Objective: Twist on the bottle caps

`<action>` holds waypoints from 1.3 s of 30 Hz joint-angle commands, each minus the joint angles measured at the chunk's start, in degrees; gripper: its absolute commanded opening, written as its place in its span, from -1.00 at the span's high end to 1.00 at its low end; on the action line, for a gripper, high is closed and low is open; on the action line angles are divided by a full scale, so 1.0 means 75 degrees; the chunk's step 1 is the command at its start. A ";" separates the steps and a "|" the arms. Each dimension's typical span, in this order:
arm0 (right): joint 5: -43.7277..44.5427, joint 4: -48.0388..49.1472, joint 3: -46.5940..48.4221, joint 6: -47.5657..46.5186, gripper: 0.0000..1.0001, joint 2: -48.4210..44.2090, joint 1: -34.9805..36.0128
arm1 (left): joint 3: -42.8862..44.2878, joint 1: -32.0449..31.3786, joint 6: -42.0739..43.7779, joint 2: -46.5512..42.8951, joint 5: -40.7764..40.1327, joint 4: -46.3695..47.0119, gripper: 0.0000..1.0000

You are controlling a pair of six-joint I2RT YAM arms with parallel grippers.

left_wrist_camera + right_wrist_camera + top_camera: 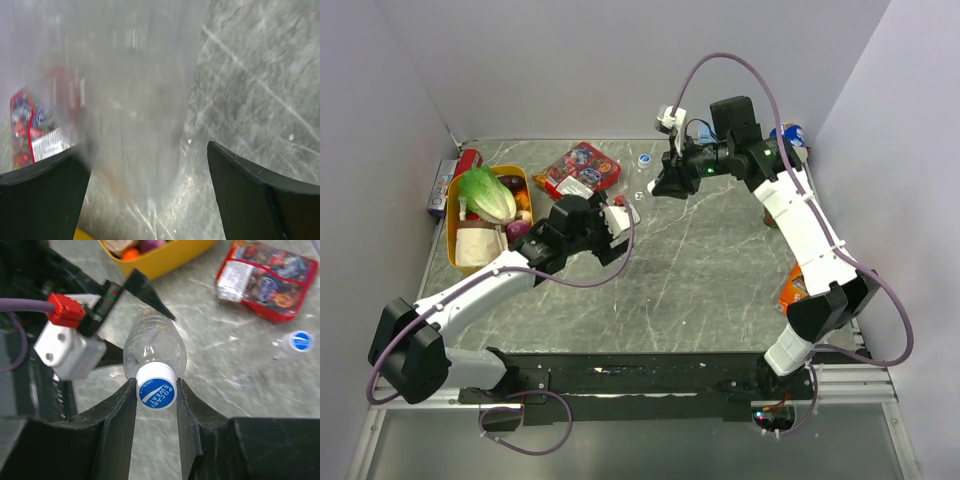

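A small clear bottle (155, 347) is held above the table mid-back, with a blue-topped cap (156, 392) on its neck. My right gripper (156, 399) is shut on that cap from above, one finger on each side. In the top view it (657, 186) holds the bottle (638, 196) up. My left gripper (149, 195) is open around the bottle's body (135, 100), which looks blurred and close, and the right finger (250, 195) is apart from it. A second small bottle with its blue cap (301, 341) on top stands farther back (645, 160).
A yellow box (460, 185) of vegetables sits at the left, with a red can (468, 160) behind it. A red snack packet (580, 170) lies at the back, near the second bottle. A blue-and-white tin (790, 135) and an orange item (790, 290) are along the right wall.
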 commanded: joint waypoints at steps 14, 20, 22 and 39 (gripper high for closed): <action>0.3010 -0.3790 0.2171 -0.2182 1.00 0.1809 -0.0342 | -0.1529 0.0309 -0.1852 -0.1358 -0.0724 0.0142 -0.93; 0.3503 -0.3931 0.2384 -0.2053 1.00 0.2302 -0.0119 | -0.1565 0.0332 -0.1874 -0.1288 -0.0620 0.0237 -0.92; 0.3527 -0.3861 0.2290 -0.2053 1.00 0.2325 -0.0095 | -0.1565 0.0332 -0.2003 -0.1299 -0.0502 0.0237 -0.93; 0.3714 -0.3345 0.1715 -0.1900 0.70 0.2489 0.0034 | -0.1635 0.0520 -0.2180 -0.1206 -0.0045 0.0353 -0.93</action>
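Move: Your right gripper holds the bottle by its screwed-on cap. The bare table spot for it lies about 6 cm ahead, 4 cm to the right and 34 cm below; from the left hand that spot is some 7 cm ahead, 12 cm right and 20 cm below. The finished bottle stands about 18 cm ahead of the right hand, 2 cm left, its middle 25 cm lower, with the red bag 19 cm left of that bottle and 4 cm farther out. Carry the capped bottle out from between the open left fingers with the right gripper: first about 7 cm right, rising not at all, then chiefly down, 12 cm in all, edging 5 cm forward. Keep the grip on the cap and roll the hand some 35 degrees so the fingers point steeply down. Draw the wide-open left gripper 5 cm left, 4 cm down and slightly back, turning it a little counter-clockwise. ##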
